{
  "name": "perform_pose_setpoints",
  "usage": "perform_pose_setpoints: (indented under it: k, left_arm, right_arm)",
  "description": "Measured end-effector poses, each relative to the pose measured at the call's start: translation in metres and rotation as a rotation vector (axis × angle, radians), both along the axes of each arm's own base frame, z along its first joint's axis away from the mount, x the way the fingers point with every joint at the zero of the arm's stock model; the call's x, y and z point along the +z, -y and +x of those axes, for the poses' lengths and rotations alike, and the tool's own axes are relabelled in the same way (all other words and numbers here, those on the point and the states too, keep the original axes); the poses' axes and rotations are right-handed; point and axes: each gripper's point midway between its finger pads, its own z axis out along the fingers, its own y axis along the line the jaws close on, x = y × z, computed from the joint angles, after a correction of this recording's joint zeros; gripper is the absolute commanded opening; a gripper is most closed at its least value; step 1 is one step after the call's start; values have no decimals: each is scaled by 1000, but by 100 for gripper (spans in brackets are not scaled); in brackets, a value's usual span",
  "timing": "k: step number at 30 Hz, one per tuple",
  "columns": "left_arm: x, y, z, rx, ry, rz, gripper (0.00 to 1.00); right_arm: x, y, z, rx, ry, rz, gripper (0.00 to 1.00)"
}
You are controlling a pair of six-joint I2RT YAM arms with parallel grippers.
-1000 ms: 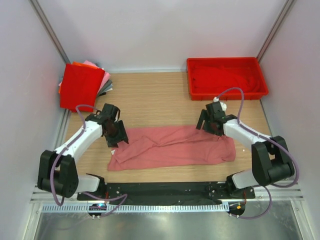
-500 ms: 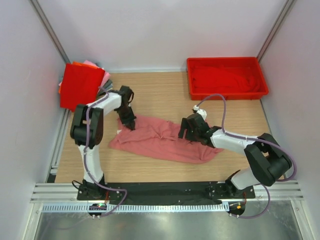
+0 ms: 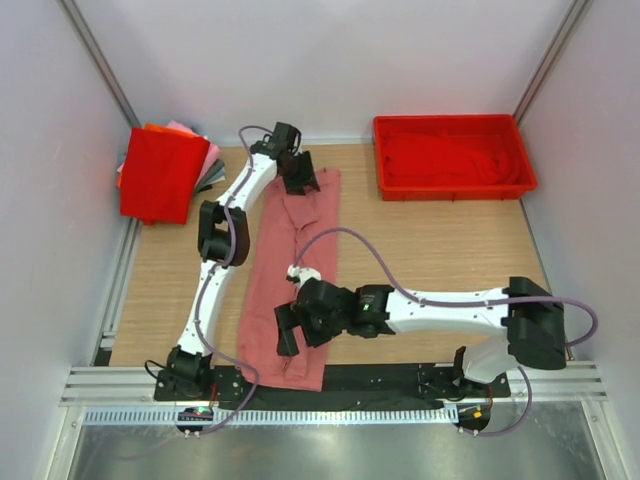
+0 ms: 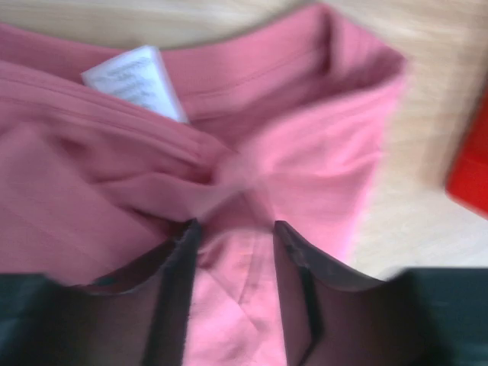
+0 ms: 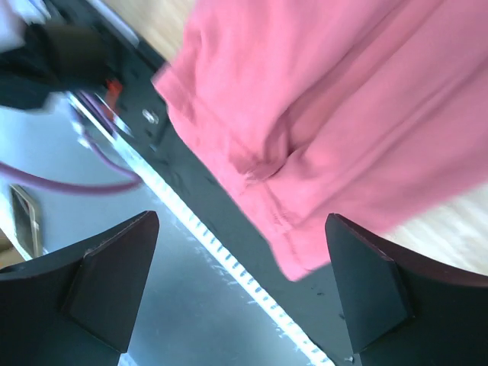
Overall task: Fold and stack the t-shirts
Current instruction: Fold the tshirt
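A dusty salmon-pink t-shirt (image 3: 270, 285) lies stretched lengthwise, from the far middle of the table to the near edge, where its hem hangs over the black base rail. My left gripper (image 3: 300, 180) is at the far collar end. In the left wrist view its jaws (image 4: 232, 225) stand a little apart with blurred pink cloth (image 4: 305, 152) lying between them, and a white label (image 4: 137, 80) shows ahead. My right gripper (image 3: 288, 335) hovers at the near hem. Its fingers (image 5: 242, 219) are wide open with nothing between them, and the shirt (image 5: 320, 91) lies just beyond the tips.
A stack of folded t-shirts (image 3: 165, 170), bright red on top, sits in the far left corner. A red plastic tray (image 3: 455, 120) holding red cloth (image 3: 450, 160) stands at the far right. The black base rail (image 3: 380, 378) and metal ledge run along the near edge.
The shirt has swung from lying crosswise to lying lengthwise. My left arm reached far with the collar end; my right arm came to the near hem and its jaws spread wider.
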Motion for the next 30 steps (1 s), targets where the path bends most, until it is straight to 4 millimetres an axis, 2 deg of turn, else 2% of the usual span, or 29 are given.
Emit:
perform_pose_setpoints:
  k: [1,4,5,6,7,10,12,15,17,19,21,22,23,26,28,30]
  left_arm:
    - [4,7,-5,-24,6,-8,64]
    - [28,33,-21,-106,39,-26,71]
    - [41,40,-24,-125,60,-34,78]
    - [56,48,-28,-145,84,-42,94]
    - [74,53,-30,-166,117,-52,100]
    - [135,47,-34,-162,205,-79,100]
    - [190,25,-36,-125,290,-91,100]
    - [277,-30,-53,-33,428,-90,100]
    - [326,-73,-79,45,513,-63,100]
    - [353,-104,-120,98,558,-38,100]
    - [359,-112,-164,98,579,-40,100]
    - [352,-114,-191,89,568,-42,100]
    - [336,-115,-217,77,543,-44,100]
    - [287,-124,-273,71,452,-36,100]
    - [257,-135,-300,101,402,-21,100]
    - [236,-142,-321,121,373,-19,100]
  right_arm:
    - [15,-1,5,-7,22,15,98]
    - [50,13,37,-80,101,34,99]
    - [60,19,50,-112,129,36,99]
    - [68,27,65,-151,154,34,99]
    - [74,36,80,-194,175,28,99]
    - [79,63,119,-311,207,10,100]
    - [76,83,146,-392,207,1,99]
    - [61,111,184,-498,196,-42,97]
    - [48,119,205,-531,182,-85,95]
    - [36,115,226,-533,170,-118,92]
    - [25,107,256,-537,157,-140,86]
    - [20,104,268,-537,153,-144,84]
    - [16,100,282,-537,146,-146,81]
    - [10,92,333,-553,152,-138,78]
    - [6,91,366,-569,161,-145,76]
    - [2,87,399,-576,177,-146,75]
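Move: The t-shirt lies as a long strip running away from the arms. From the right gripper its far right corner is about 51 cm ahead, 10 cm right and 8 cm down; the near end's middle is 7 cm back and 2 cm left, and the red bin 56 cm ahead and 40 cm right. From the left gripper the strip's middle is some 26 cm back, 3 cm left and 3 cm down, the red folded shirt 2 cm ahead and 33 cm left. Open the left gripper wide to free the shirt's far end, lift it steeply with a short swing right, then sweep it back about 30 cm and left, sinking a little, tips tilted forward. Meanwhile run the open right gripper some 40 cm forward above the strip towards its far right corner, drifting right, arching up then down, turning about 30 degrees clockwise and narrowing slightly. ##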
